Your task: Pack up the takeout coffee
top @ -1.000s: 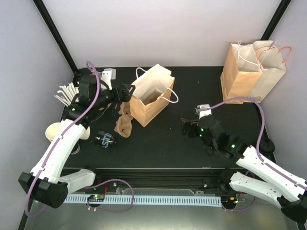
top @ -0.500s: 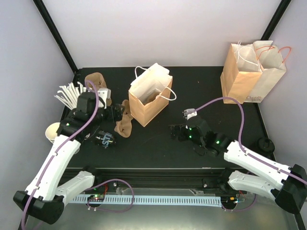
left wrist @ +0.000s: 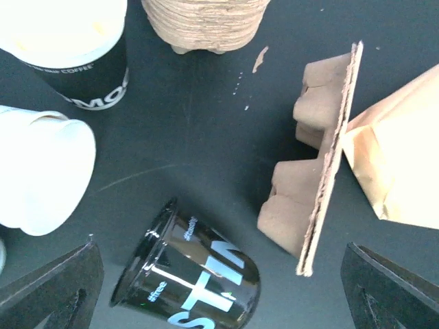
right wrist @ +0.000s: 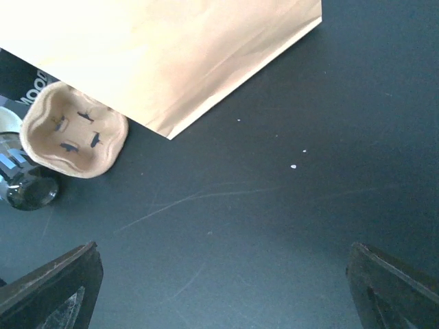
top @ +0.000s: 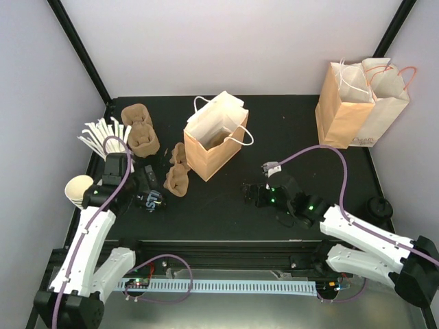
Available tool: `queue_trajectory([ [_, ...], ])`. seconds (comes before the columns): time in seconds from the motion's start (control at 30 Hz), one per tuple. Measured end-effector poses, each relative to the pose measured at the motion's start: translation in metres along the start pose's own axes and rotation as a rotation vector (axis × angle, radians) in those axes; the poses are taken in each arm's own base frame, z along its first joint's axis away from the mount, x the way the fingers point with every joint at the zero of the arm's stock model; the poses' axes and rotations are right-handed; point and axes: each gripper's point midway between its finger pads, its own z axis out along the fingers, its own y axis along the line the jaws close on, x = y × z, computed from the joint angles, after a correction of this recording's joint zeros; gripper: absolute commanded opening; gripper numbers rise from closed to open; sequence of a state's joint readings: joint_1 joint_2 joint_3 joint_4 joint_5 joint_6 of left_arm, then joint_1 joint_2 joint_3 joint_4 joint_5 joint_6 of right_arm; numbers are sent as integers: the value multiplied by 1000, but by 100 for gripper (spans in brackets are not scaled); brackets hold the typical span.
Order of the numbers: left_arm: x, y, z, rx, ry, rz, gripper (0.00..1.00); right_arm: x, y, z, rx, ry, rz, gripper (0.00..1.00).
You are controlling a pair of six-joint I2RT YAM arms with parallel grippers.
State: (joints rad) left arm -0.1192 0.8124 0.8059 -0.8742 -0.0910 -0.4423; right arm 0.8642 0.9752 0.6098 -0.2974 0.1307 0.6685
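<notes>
The takeout coffee lies on its side on the black table, a glossy clear cup with pale lettering and a clear open rim at its left end. My left gripper hangs open above it. In the left wrist view the cup shows between the two spread fingertips of that gripper, apart from both. An open brown paper bag stands upright behind it. My right gripper is open over bare tabletop right of the bag, its gap holding nothing.
A pulp carrier stands on edge against the bag. A stack of carriers and lidless white cups sit at far left, with a black-banded cup. A cream cup is at the left edge. Two bags stand back right.
My left arm has pulled back from the bag toward the near left and now hangs over the lying cup, uncovering the carrier stack. My right gripper has moved left toward the table's middle.
</notes>
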Motion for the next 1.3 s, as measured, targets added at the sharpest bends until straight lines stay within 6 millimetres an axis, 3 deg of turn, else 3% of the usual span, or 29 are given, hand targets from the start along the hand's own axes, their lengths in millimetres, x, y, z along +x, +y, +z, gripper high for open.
queue_trajectory([
  [0.13,-6,6,16,45,19,-96,96,-8,4,-9,-22,-34,1,100],
  [0.27,11,11,47,97,141,-182,95,-15,8,-19,-49,-69,-5,100],
  [0.4,21,2,62,165,224,-198,93,-17,9,-23,-62,-81,-14,100],
  [0.67,24,6,73,139,246,-222,94,-11,6,-26,-73,-83,-21,100],
  [0.8,24,17,73,80,224,-246,89,-13,8,-29,-82,-92,-20,100],
  [1.07,43,21,78,66,264,-291,74,-7,8,-26,-94,-78,-28,100],
  [1.3,54,17,83,98,296,-330,40,0,7,-15,-98,-65,-39,100],
])
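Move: The black cup lying on its side is almost directly beneath the left gripper, some 12 cm down, about 1 cm ahead and 1 cm right. From that gripper, the loose cardboard cup carrier stands about 9 cm ahead and 9 cm right, the white cups on their side about 4 cm ahead and 8 cm left, and the straw cup about 11 cm ahead and 7 cm left. From the right gripper the black cup is roughly 27 cm left, 2 cm back and 10 cm down. Bring the left gripper down about 10 cm onto the lying black cup, easing forward some 3 cm at first and then 2 cm back. Roll its left side down about 20 degrees, tip the fingers steeper, and close them from wide to about half open on the cup. Let the empty right gripper rise some 3 cm and settle most of the way back. ##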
